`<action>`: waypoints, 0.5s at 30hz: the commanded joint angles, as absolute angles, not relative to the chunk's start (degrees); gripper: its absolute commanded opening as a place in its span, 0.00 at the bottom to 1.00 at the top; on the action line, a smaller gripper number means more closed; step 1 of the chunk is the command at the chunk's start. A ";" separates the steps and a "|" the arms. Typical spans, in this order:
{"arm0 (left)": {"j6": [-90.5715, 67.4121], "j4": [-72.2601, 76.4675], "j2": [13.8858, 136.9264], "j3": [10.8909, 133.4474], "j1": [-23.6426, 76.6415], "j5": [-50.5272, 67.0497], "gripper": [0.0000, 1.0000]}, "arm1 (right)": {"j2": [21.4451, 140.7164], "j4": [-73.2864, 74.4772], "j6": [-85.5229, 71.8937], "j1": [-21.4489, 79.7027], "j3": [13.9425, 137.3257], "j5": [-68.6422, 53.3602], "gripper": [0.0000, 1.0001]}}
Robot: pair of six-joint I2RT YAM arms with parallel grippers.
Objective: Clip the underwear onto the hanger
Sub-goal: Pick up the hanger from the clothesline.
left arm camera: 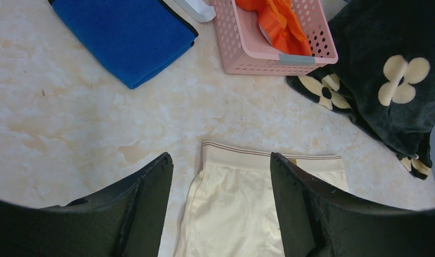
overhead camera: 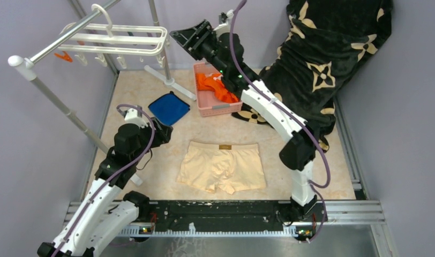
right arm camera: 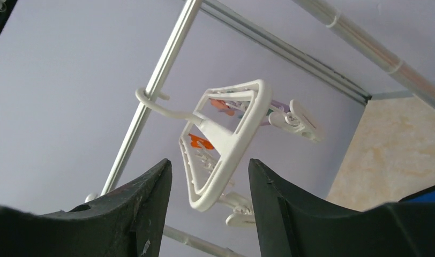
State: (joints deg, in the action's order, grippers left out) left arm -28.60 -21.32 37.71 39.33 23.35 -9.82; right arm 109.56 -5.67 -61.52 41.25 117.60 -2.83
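Observation:
The pale peach underwear lies flat on the table, waistband and small label toward the back. My left gripper hovers left of it, open; in the left wrist view its fingers frame the waistband's left corner from above, holding nothing. The white hanger hangs by its hook from the rack's top bar, with small clips dangling under it. My right gripper is raised beside the hanger's right end. It is open, and the frame's near corner shows just beyond its fingertips, untouched.
A pink basket with orange clothes stands at the back centre. A blue folded cloth lies to its left. A black flowered blanket fills the back right. The grey rack pole slants along the left side.

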 commanded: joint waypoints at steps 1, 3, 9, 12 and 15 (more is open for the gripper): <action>-28.12 -22.59 36.52 39.62 23.00 -9.46 0.72 | 115.73 -4.17 -66.20 43.27 128.42 -3.75 0.56; -28.04 -22.83 36.35 39.59 22.98 -9.56 0.72 | 118.45 -2.92 -67.11 43.84 131.95 -3.90 0.56; -28.14 -23.03 35.87 39.13 22.98 -9.49 0.72 | 123.51 -2.01 -70.74 44.20 137.28 -5.30 0.56; -28.21 -22.94 35.82 38.87 23.01 -9.34 0.72 | 124.39 -3.38 -71.97 44.21 137.35 -6.07 0.56; -28.21 -22.85 35.88 38.76 23.00 -9.23 0.72 | 125.23 -4.08 -72.88 44.21 138.14 -6.63 0.55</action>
State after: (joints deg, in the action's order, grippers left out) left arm -28.60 -22.98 36.53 39.29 23.35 -9.80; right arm 124.44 -0.78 -70.57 43.83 134.08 -4.97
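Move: The near end of the hanger is roughly 7 cm to the right hand's left, about 1 cm ahead and level with it, with a clip hanging some 5 cm lower, 4 cm nearer the base. Some 40 cm below the right hand, the basket lies about 12 cm ahead and 12 cm right. From the left hand, the hanger's near end is about 18 cm ahead, straight in line, and 27 cm up. The right hand, fingers still open, slows leftward about 6 cm and down 3 towards the hanger's near end. ##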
